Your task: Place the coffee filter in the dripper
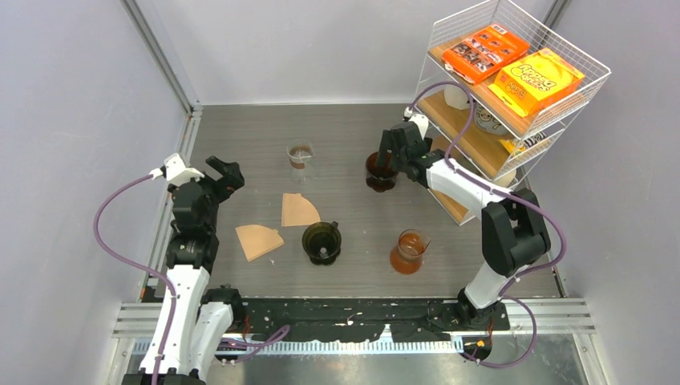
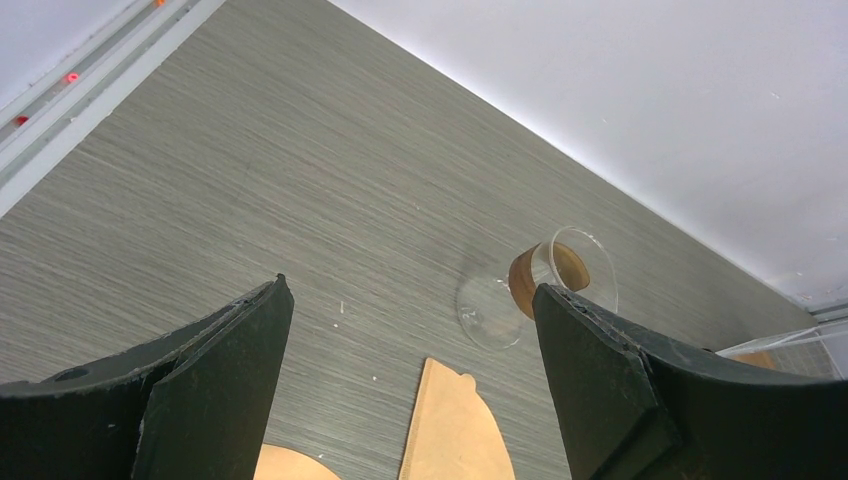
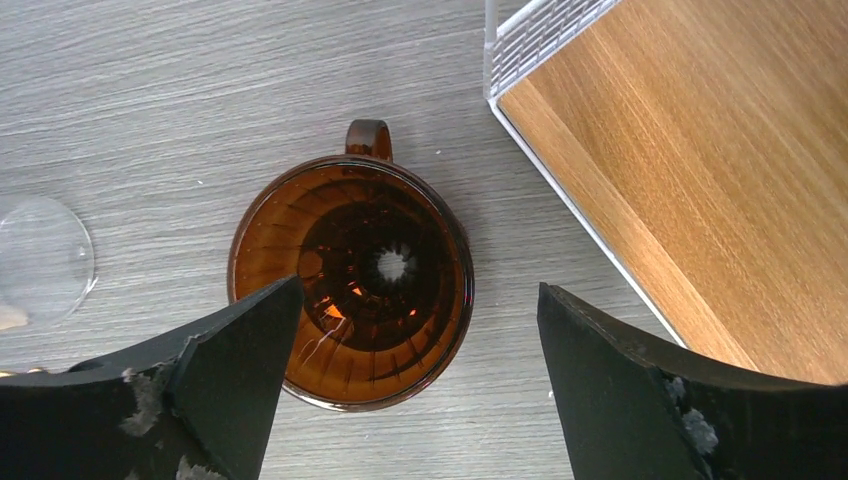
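Two tan paper coffee filters lie flat on the grey table, one (image 1: 298, 210) a little further back than the other (image 1: 258, 241). A dark dripper (image 1: 321, 242) stands just right of them. An amber glass dripper (image 1: 380, 172) with a handle stands further back, and its ribbed funnel (image 3: 350, 270) is empty. My right gripper (image 1: 390, 156) hovers over it, open, jaws (image 3: 420, 300) wide above its near rim. My left gripper (image 1: 227, 172) hangs open to the left of the filters; its view shows the tip of one filter (image 2: 455, 430) and a corner of the other (image 2: 290, 465) between the jaws (image 2: 410, 300).
A clear glass beaker (image 1: 301, 156) with a brown band (image 2: 535, 285) stands at the back centre. An amber glass cup (image 1: 409, 252) is at the front right. A white wire rack (image 1: 513, 80) with wooden shelves (image 3: 700, 180) and snack boxes stands close to the right of the amber dripper.
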`<action>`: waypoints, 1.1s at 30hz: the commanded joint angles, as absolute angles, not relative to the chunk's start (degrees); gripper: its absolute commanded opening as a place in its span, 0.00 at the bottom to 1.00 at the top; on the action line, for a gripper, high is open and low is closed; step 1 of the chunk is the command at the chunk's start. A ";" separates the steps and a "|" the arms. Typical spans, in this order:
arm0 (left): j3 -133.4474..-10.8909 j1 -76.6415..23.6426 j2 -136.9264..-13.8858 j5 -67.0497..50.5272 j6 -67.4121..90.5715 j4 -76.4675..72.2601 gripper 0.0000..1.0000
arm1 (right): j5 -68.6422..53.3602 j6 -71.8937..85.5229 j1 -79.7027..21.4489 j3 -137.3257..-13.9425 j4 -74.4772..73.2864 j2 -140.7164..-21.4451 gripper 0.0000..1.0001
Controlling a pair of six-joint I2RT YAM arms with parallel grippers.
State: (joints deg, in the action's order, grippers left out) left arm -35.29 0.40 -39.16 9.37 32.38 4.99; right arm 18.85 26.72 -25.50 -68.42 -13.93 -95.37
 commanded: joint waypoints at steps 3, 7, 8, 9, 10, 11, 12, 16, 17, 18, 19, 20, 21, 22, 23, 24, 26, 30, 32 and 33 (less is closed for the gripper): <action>-35.22 0.62 -39.36 9.29 31.99 1.41 0.99 | 20.29 29.71 -25.08 -69.77 -13.57 -97.98 0.89; -35.28 0.63 -39.43 9.15 32.12 1.41 0.99 | 20.33 30.19 -25.05 -69.82 -13.43 -99.80 0.80; -35.33 0.62 -39.43 9.02 32.08 1.41 0.99 | 20.40 30.38 -25.03 -69.76 -13.26 -100.29 0.78; -35.24 0.62 -39.33 8.97 32.10 1.42 0.99 | 20.44 30.57 -24.99 -69.65 -13.01 -100.51 0.75; -35.19 0.62 -39.15 8.97 32.08 1.47 0.99 | 20.36 30.74 -24.97 -69.63 -12.88 -100.78 0.74; -35.11 0.66 -39.07 9.04 32.12 1.41 0.99 | 20.29 30.79 -24.97 -69.59 -12.77 -100.97 0.70; -35.02 0.64 -38.90 9.05 32.09 1.41 0.99 | 20.23 30.84 -24.98 -69.56 -12.60 -101.29 0.68; -34.64 0.62 -38.38 9.05 32.12 0.84 0.99 | 19.78 30.98 -24.96 -69.61 -12.43 -101.74 0.54; -34.49 0.62 -38.35 9.12 32.21 0.73 0.99 | 19.64 30.90 -24.96 -69.61 -12.41 -101.79 0.48; -34.46 0.62 -38.37 9.14 32.26 0.68 0.99 | 19.30 30.83 -24.96 -69.57 -12.27 -101.83 0.41; -34.52 0.62 -38.40 9.14 32.30 0.74 0.99 | 19.02 30.69 -24.96 -69.49 -12.20 -101.75 0.37; -34.54 0.64 -38.40 9.25 32.28 0.85 0.99 | 18.87 30.64 -24.96 -69.51 -12.15 -101.72 0.31; -34.55 0.62 -38.34 9.36 32.26 1.00 0.99 | 18.71 30.58 -24.96 -69.45 -12.09 -101.65 0.28; -34.56 0.62 -38.20 9.52 32.26 1.09 0.99 | 18.63 30.54 -24.92 -69.44 -12.12 -101.58 0.23; -34.55 0.66 -38.16 9.69 32.33 1.21 0.99 | 18.28 30.46 -24.95 -69.39 -12.08 -101.36 0.20; -34.49 0.62 -38.10 9.79 32.45 1.23 0.99 | 18.06 30.44 -24.96 -69.31 -12.01 -101.21 0.15; -34.37 0.62 -38.02 9.89 32.45 1.23 0.99 | 17.22 30.15 -24.96 -69.12 -11.74 -100.60 0.07; -34.37 0.62 -37.86 9.93 32.57 1.27 0.99 | 14.52 28.73 -24.96 -68.93 -11.11 -98.41 0.05; -34.44 0.62 -37.77 9.93 32.53 1.32 0.99 | 12.81 27.62 -25.08 -68.91 -10.97 -96.81 0.05; -34.41 0.62 -37.79 9.93 32.59 1.40 0.99 | 11.49 27.26 -25.07 -68.86 -11.03 -96.17 0.05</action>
State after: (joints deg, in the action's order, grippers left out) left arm -34.48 0.40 -38.57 9.37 32.58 4.05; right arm 14.76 29.80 -25.02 -68.69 -10.90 -100.95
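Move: The brown dripper's middle lies roughly 5 cm to the right hand's left, about 1 cm ahead and some 8 cm below it. The glass beaker is about 27 cm left and 5 cm ahead, the nearer-to-it paper filter about 28 cm left and 6 cm back, and the orange server about 19 cm back and 2 cm right, all on the table. From the left hand, the brown dripper is some 38 cm right, 12 cm ahead and 20 cm below. Straight down about 5 cm goes the right hand over the brown dripper's right side, tipping slightly further nose-down while its open fingers start closing. With one finger inside the bowl and one outside, it shuts them and pinches the right-hand rim, then rises about 1.5 cm, drifting nearly 2 cm left and a little forward. ##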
